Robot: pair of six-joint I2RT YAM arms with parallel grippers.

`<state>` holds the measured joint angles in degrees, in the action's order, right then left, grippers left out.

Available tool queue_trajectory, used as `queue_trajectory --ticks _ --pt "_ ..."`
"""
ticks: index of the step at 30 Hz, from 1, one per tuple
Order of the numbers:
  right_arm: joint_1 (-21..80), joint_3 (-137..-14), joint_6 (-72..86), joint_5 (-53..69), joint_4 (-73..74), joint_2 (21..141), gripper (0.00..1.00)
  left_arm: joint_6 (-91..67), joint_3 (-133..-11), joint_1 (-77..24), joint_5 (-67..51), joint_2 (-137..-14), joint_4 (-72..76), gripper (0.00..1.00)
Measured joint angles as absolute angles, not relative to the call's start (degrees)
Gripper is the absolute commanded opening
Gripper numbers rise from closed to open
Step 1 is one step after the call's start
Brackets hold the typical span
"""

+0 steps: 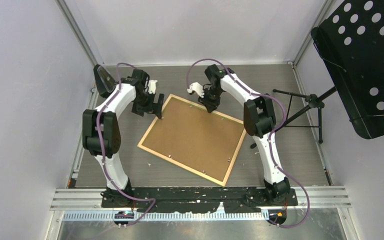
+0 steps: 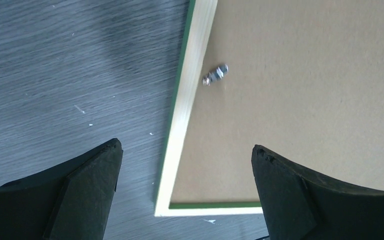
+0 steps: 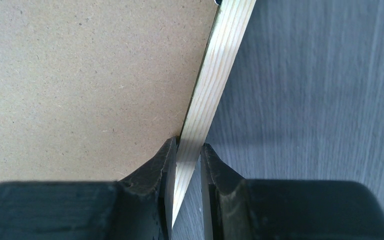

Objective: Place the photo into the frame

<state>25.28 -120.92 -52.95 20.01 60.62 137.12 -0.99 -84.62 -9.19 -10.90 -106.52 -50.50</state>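
The frame (image 1: 181,166) lies back-up and askew on the dark table, its light wood rail round a brown hardboard backing sheet (image 1: 192,136). The photo is hidden. My right gripper (image 1: 210,107) is at the frame's far edge, and the right wrist view shows this gripper (image 3: 187,146) shut on the wood rail (image 3: 220,65), one finger on the backing (image 3: 80,75) side. My left gripper (image 1: 158,112) hangs open over the frame's left rail. In the left wrist view that gripper (image 2: 186,148) straddles the rail (image 2: 195,60), where a strip of green shows, touching nothing.
A small metal tab (image 2: 215,74) sits at the backing's edge, with others near the front edge (image 1: 170,155). A black perforated music stand (image 1: 365,65) on a tripod (image 1: 305,107) stands at the right. Grey walls close in the left, back and right.
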Motion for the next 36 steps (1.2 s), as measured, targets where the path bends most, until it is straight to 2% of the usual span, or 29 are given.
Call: queue_trajectory --ticks 9,12,23,31,36 --pt "26.52 -121.73 -58.13 21.98 63.05 137.56 0.06 -1.28 -85.93 -9.19 -11.35 -112.4 -51.72 0.91" --pt "26.52 -121.8 -58.83 22.63 63.31 137.64 0.06 -1.48 -85.23 -9.21 -11.68 -112.6 -51.66 0.87" --pt "26.52 -121.36 -58.98 24.4 63.16 137.64 0.06 -2.37 -80.73 -11.42 -11.46 -111.9 -50.87 0.82" --pt "26.39 -119.5 -58.48 25.17 61.67 136.81 0.05 -2.63 -79.9 -14.28 -11.11 -111.55 -49.84 0.74" --pt "26.39 -118.37 -58.41 25.54 60.88 136.22 0.06 -2.79 -79.79 -14.35 -10.55 -111.55 -49.47 0.65"
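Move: The left hand, empty and wide open, is above the frame's left bar. The stretch beside the metal clip lies about 3 cm ahead, 3 cm to the right and 5 cm below, with the clip another 2 cm to the right. The frame's near-left corner is roughly 14 cm back and 5 cm left, the far-left corner 12 cm ahead and 9 cm right. The right hand already pinches the far bar; from it that left-bar stretch lies some 24 cm left and 2 cm back. Down about 5 cm, then back some 3.5 cm and a little right, the left hand settles astride the frame's left bar beside the clip, its fingers tipping nearer vertical and beginning to close. The right hand keeps its pinch on the far bar and draws it 2–3 cm back and left, easing off as the wrist turns slightly counter-clockwise. ##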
